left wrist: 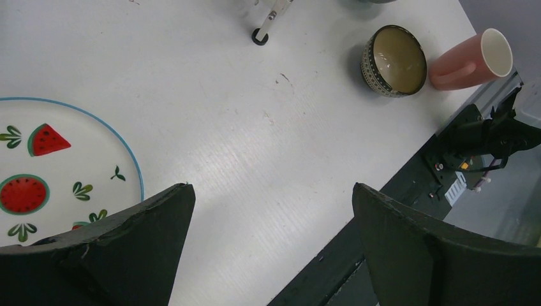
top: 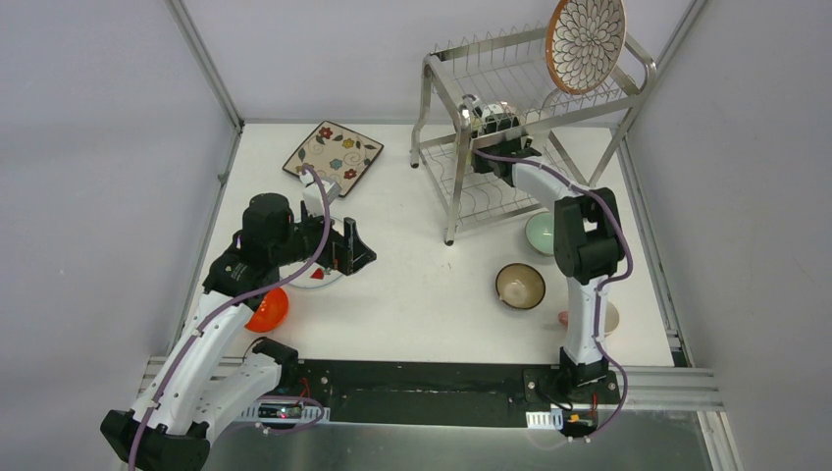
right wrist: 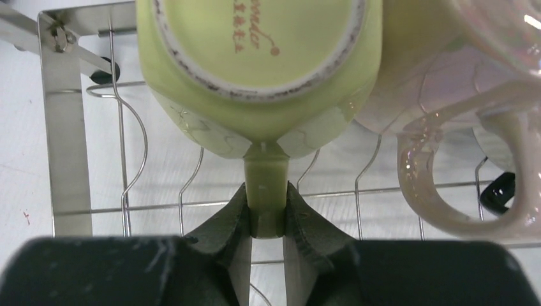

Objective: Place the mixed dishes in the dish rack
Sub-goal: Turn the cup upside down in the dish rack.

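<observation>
My right gripper point(right wrist: 266, 220) is shut on the handle of a pale green cup point(right wrist: 255, 70), bottom toward the camera, at the lower shelf of the dish rack point(top: 442, 98). A pearly pink mug point(right wrist: 459, 95) sits right beside it. The round petal-pattern plate point(top: 586, 41) stands upright in the rack's top tier. My left gripper point(left wrist: 271, 197) is open, empty, well above the table beside the white watermelon plate point(left wrist: 57, 166). The square floral plate point(top: 334, 154) lies at the back left of the table.
An orange bowl point(top: 268, 309) lies under the left arm. A brown bowl point(top: 520, 286), a mint bowl point(top: 539, 233) and an upright pink cup point(left wrist: 469, 60) sit near the right arm. The rack's foot point(left wrist: 259, 37) stands mid-table.
</observation>
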Controlling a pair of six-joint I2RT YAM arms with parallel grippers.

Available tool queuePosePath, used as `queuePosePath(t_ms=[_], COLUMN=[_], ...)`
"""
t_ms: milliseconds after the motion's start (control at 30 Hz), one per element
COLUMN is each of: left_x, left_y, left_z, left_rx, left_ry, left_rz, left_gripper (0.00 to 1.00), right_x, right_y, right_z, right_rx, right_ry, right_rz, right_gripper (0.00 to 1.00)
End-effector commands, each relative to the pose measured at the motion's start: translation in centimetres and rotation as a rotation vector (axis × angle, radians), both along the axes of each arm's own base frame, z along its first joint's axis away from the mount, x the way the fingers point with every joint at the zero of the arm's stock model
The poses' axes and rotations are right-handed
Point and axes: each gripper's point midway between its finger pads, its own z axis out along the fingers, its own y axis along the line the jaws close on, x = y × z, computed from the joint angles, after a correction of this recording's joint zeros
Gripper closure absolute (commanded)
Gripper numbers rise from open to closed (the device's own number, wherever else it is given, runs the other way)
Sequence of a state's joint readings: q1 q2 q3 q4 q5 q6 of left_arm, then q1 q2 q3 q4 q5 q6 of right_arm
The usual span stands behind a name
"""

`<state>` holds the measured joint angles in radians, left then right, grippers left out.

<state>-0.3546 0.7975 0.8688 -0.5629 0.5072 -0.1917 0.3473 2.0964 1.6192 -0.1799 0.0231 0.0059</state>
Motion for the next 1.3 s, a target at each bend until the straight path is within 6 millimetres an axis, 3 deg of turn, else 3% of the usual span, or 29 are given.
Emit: queuePosePath(t_ms=[0, 467, 833, 1100, 1267], left_x=[0.1, 0.3, 0.2, 0.0, 0.1], left_y=[0.0, 0.1, 0.1, 0.2, 0.3], left_z=[0.6, 0.5, 0.7, 0.8, 0.8], left_rx=[0.011, 0.014, 0.011, 0.009, 0.015], left_ry=[-0.027, -0.025, -0.029, -0.038, -0.041], left_rz=[-0.002, 0.003, -0.001, 0.003, 0.009], left_gripper=[0.01, 0.01, 0.01, 0.01, 0.01], right_x=[3.0, 3.0, -0.3, -2.9, -5.1], right_y=[0.5, 0.8, 0.1, -0.6, -0.1], right_z=[3.4, 3.4, 5.0, 4.4, 4.1], right_rx=[0.035, 0.062, 0.086, 0.084, 0.129], right_ry=[-0.123, -0.108, -0.074, -0.009, 0.05], right_rz=[-0.017, -0.032, -0.033, -0.043, -0.014], right_gripper=[0.85, 0.69, 0.59, 0.55, 0.55])
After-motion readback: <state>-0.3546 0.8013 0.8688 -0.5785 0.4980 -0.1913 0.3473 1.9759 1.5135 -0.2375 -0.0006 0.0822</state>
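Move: My right hand already holds the upturned yellow-green cup by its handle in the rack's lower tier. The cup's body lies about 6 cm ahead and 2 cm left of this hand, roughly at its height. The pink cup stands some 8 cm ahead and 6 cm to the right, and the white mug about 9 cm ahead and 12 cm to the right. From my idle left hand, the yellow-green cup is some 25 cm ahead, 23 cm to the right and 15 cm lower. I ease my right hand a last 1.5 cm or so forward, setting the upturned cup in beside the pink one. There I open the fingers to not quite half their range, letting go of the handle, then draw straight back about 5 cm and rise around a centimetre, the open fingers now clear of the handle. ##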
